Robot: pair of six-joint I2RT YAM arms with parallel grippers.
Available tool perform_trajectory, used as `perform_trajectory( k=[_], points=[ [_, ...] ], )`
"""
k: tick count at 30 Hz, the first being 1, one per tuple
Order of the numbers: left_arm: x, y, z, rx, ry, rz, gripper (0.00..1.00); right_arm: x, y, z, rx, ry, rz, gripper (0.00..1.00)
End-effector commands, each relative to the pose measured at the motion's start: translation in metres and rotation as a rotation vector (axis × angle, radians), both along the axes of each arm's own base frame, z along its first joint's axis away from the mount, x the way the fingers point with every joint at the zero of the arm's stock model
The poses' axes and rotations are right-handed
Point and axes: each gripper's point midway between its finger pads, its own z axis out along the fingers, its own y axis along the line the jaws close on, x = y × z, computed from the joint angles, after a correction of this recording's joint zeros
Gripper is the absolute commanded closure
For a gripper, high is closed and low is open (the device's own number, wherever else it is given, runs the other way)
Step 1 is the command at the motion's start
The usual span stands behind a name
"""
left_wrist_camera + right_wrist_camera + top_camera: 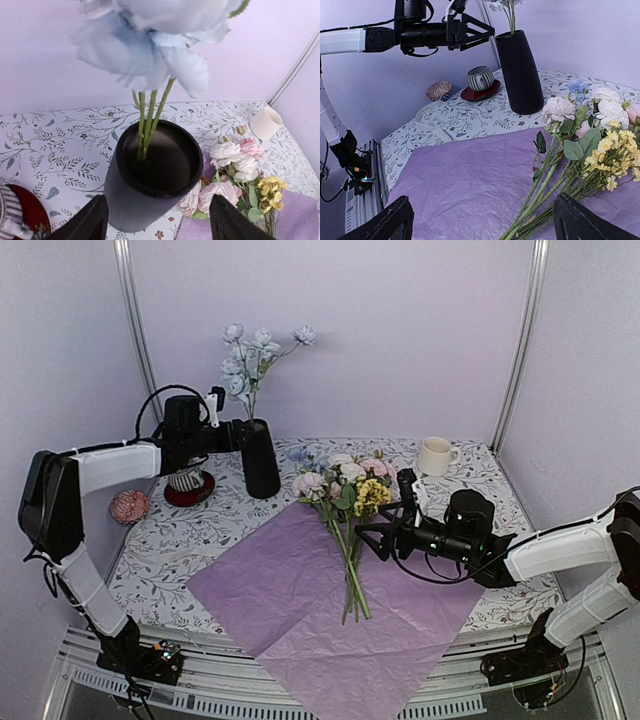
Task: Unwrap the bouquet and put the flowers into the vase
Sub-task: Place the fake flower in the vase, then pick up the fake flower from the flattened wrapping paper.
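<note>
The black vase (pixel 261 458) stands at the back left with pale blue flowers (pixel 250 355) upright in it, their green stems (pixel 146 120) going down into its mouth. My left gripper (pixel 238 434) hovers just left of the vase rim, open, with nothing between its fingers (pixel 92 220). The rest of the bouquet (pixel 345 490), pink, white, blue and yellow blooms, lies on the flattened lilac paper (pixel 290 610). My right gripper (pixel 376 530) is open well above the paper and holds nothing.
A cream mug (pixel 434 455) sits at the back right. A striped cup on a red saucer (pixel 186 480) and a pink patterned bowl (pixel 129 506) stand left of the vase. The paper overhangs the table's near edge.
</note>
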Motion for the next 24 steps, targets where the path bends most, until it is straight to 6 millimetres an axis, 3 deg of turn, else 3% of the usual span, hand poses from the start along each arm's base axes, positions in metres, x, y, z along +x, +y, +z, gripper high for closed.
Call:
perform_trajectory(
  k=[1, 6, 10, 20, 24],
  points=[
    [-0.027, 0.006, 0.016, -0.053, -0.016, -0.003, 0.26, 0.005, 0.003, 0.003, 0.000, 0.008, -0.015, 0.01],
    [-0.059, 0.014, 0.017, -0.091, -0.002, 0.006, 0.18, 0.009, 0.001, 0.001, -0.002, 0.017, -0.041, 0.01],
    [-0.080, 0.019, 0.010, -0.119, 0.023, 0.033, 0.02, 0.018, -0.003, -0.002, -0.003, 0.045, -0.102, 0.01],
    [-0.131, 0.010, -0.024, -0.135, 0.134, 0.012, 0.02, 0.043, -0.020, 0.000, 0.002, 0.118, -0.283, 0.01],
    [-0.149, 0.007, -0.031, -0.149, 0.145, -0.007, 0.02, 0.042, -0.012, -0.008, -0.041, 0.108, -0.242, 0.01]
  ],
)
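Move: The black vase, now holding the pale-blue flowers, stands about 6 cm ahead of the empty left hand and 4 cm to its right, its rim near hand height; the striped cup is some 13 cm to that hand's left and 5 cm ahead. From the open right hand, the yellow flowers lie roughly 18 cm ahead, 1 cm right and 12 cm lower. The bundle's stems lie only 6 cm ahead and 3 cm left of the right hand, and the white and pink roses 23 cm ahead and 3 cm left. Draw the empty left gripper straight back from the vase by about 13 cm, opening its fingers the rest of the way, rising slightly at first and then sinking a little below where it began. After a brief pause, ease the wide-open right gripper some 4 cm forward and slightly right towards the yellow flowers, turning it clockwise and tipping the fingers down a little, touching nothing. ##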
